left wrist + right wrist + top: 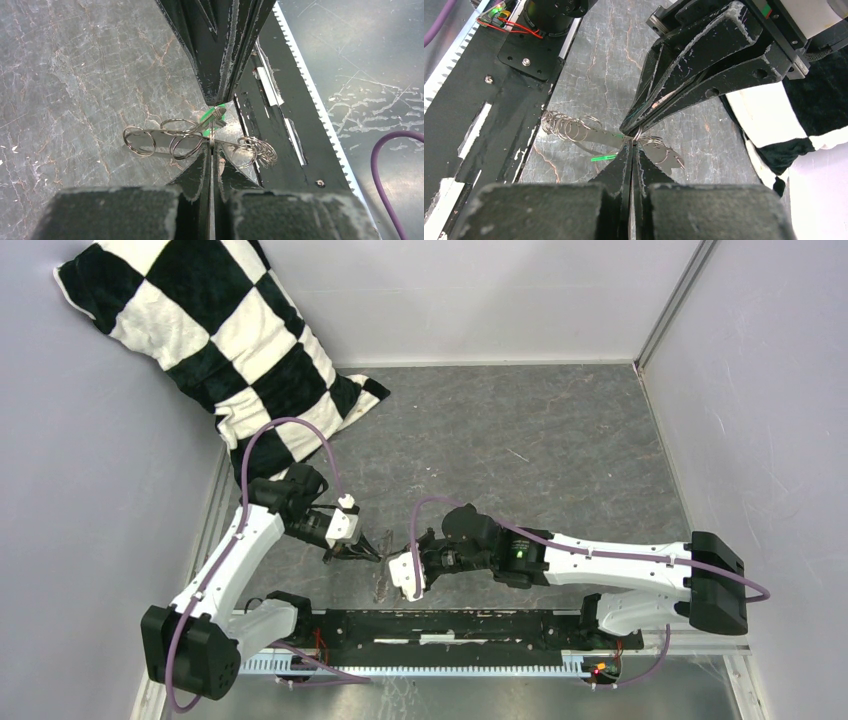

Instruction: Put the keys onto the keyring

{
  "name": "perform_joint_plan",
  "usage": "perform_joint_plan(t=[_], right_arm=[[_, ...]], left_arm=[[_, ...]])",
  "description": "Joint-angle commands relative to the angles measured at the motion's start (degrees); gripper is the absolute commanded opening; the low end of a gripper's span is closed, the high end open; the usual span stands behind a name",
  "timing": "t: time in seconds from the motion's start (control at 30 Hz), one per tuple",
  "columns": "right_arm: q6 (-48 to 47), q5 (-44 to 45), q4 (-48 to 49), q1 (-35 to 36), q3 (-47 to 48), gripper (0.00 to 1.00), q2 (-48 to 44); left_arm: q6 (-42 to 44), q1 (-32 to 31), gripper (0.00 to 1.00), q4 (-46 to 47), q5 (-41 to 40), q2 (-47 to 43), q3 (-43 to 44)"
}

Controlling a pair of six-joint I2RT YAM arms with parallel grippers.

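Observation:
Both grippers meet tip to tip well above the grey table, just behind the front rail. My left gripper (368, 552) (212, 149) is shut on the thin silvery wire of the keyring (165, 134) (591, 134) (383, 580). Small rings (257, 150) (564, 125) hang strung along the keyring on both sides of the grip. My right gripper (392, 565) (631, 143) is shut, its tips (219, 100) right against the left ones. The key's bright green tag (215, 117) (603, 158) shows at those tips, touching the keyring wire. The key's metal part is hidden.
A black rail (450, 625) (280, 130) with a toothed white strip runs along the near edge, right beside the grippers. A black-and-white checkered pillow (220, 340) (784, 125) lies at the back left. Grey walls enclose the table. A purple cable (385, 165) loops nearby.

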Motion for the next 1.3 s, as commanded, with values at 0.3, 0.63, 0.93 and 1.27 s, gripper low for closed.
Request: perform_joint_plan(t=[0.3,0.63,0.93,1.27], right_arm=[[-1.73,-0.27,3.58,0.88,1.27,0.0,0.2],[-2.54,-0.36,3.71,0.84,1.92,0.0,0.7],[2.55,1.81,3.64,0.86,-3.26,0.05,-2.32],[24.09,-6.22,23.88,1.11,-26.88,0.57,-6.75]], left_arm=[[1.65,-0.44,0.02,-1.13,3.27,-1.27,2.05],[11.01,-2.25,0.02,-7.77,1.54,-0.9,3.03],[5.65,-2.29,0.02,-3.8,-3.22,-0.85,2.57],[-1.1,6.62,0.02,9.71,-6.79,2.32,0.51]])
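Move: My right fingertips hold the keys with their green tag right beside the keyring, the split ring pinched in my left fingers. That ring sits about 2 cm left of my right hand and 2 cm lower; the grey plate full of rings hangs some 5 cm below and 1 cm left of it, 1 cm back. The black rail's middle is roughly 10 cm back, 1 cm right and 19 cm down. From my left hand the keys are about 2 cm right, 1 cm up, level fore-and-aft. I hold my right hand nearly still at the ring while my left, keeping its pinch, draws the ring back about 2 cm. Then my right fingers open about halfway, letting go of the keys, and that hand drops some 9 cm, swinging right and a little back, away from the ring. Meanwhile my left swings the ring and plate forward about 5 cm, slightly left and down. ##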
